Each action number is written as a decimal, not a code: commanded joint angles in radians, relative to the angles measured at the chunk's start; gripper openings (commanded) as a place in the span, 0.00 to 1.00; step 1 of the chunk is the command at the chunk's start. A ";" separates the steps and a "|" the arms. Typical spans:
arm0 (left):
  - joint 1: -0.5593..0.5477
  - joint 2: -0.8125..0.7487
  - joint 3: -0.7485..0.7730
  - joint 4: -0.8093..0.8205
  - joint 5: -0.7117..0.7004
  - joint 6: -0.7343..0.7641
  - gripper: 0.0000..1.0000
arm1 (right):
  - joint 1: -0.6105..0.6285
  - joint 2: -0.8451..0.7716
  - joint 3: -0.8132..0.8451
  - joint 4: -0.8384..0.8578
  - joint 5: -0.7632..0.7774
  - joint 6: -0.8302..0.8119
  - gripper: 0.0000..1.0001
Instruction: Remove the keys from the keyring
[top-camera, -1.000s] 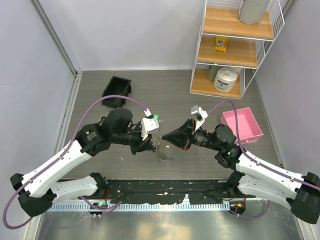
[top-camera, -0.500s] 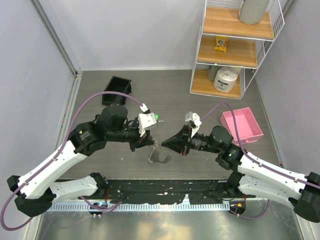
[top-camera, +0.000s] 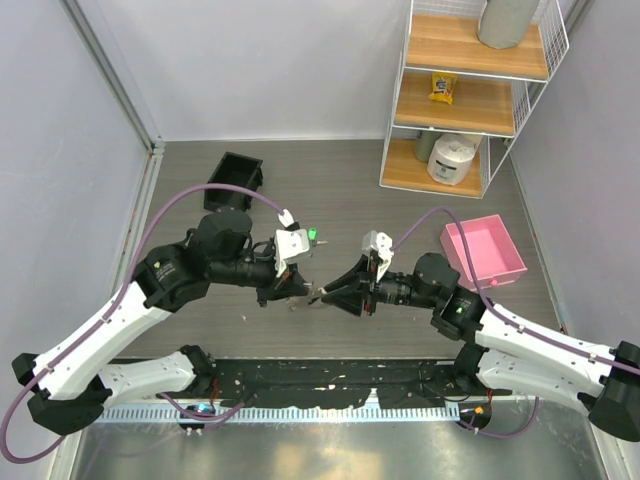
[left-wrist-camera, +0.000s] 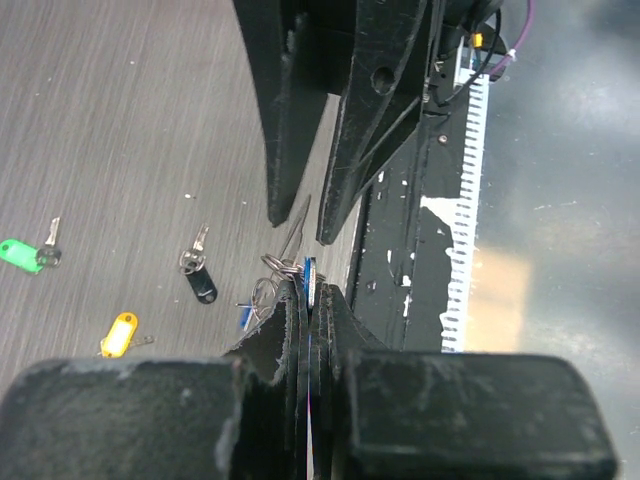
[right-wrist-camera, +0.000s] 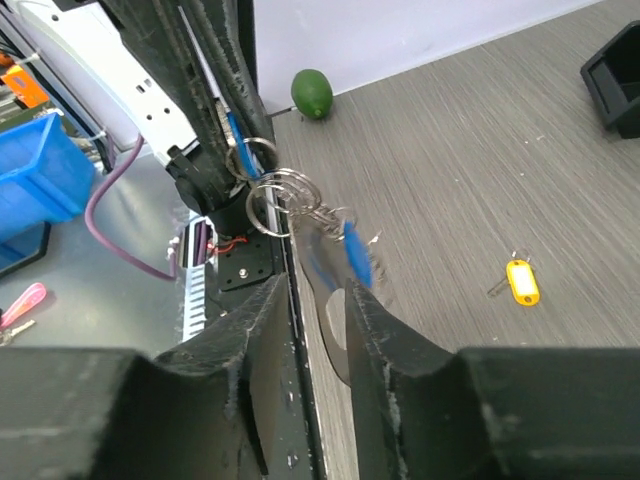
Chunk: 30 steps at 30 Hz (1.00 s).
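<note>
My left gripper (left-wrist-camera: 310, 292) is shut on a thin blue-edged piece of the keyring (left-wrist-camera: 272, 272), whose silver rings stick out beside its tips. In the right wrist view the rings (right-wrist-camera: 280, 195) hang from the left fingers (right-wrist-camera: 215, 110). A blue-headed key (right-wrist-camera: 355, 255) and a silvery strip dangle from them, blurred. My right gripper (right-wrist-camera: 312, 290) is open just below them and grips nothing. From above, the two grippers meet tip to tip (top-camera: 315, 293). Loose keys lie on the table: green (left-wrist-camera: 20, 252), black (left-wrist-camera: 200, 282) and yellow (right-wrist-camera: 520, 281).
A pink tray (top-camera: 485, 250) lies behind the right arm. A black box (top-camera: 233, 180) sits at the back left, and a wire shelf (top-camera: 470, 90) stands at the back right. The black base rail (top-camera: 330, 380) runs along the near edge.
The right gripper's jaws have parted; a second ago they were shut. The left gripper has moved slightly up and the right one slightly down, and the dangling blue key now swings.
</note>
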 joint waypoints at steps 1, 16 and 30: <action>-0.001 -0.013 0.049 0.011 0.088 0.028 0.00 | 0.006 -0.045 0.090 -0.051 0.037 -0.093 0.38; -0.001 -0.019 0.071 -0.015 0.163 0.054 0.00 | 0.006 -0.025 0.222 -0.221 -0.091 -0.411 0.50; -0.001 -0.019 0.079 -0.038 0.188 0.071 0.00 | 0.009 0.052 0.288 -0.215 -0.216 -0.449 0.54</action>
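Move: The left fingers already pinch the keyring, whose loose rings hang about 2 cm to the left hand's right and 1 cm below its hand point. From the right hand, those rings lie about 3 cm to the left and 2 cm up, roughly level fore and aft. On the table some 22 cm below the right hand, the black-fob key lies about 9 cm ahead with no sideways offset, and the yellow-tag key about 15 cm ahead and 9 cm left. The right hand, its fingers pointing left towards the left hand, rises about 4 cm to bring them up beside the hanging rings, rolling some 20 degrees about its finger line while the already parted fingers open wider. Keeping its pinch on the keyring, the left hand draws back towards the robot by nearly 3 cm with a rise of about 1 cm and a slight clockwise turn, bringing the rings over towards the rear one of the right fingers, though whether they touch it can't be seen. ##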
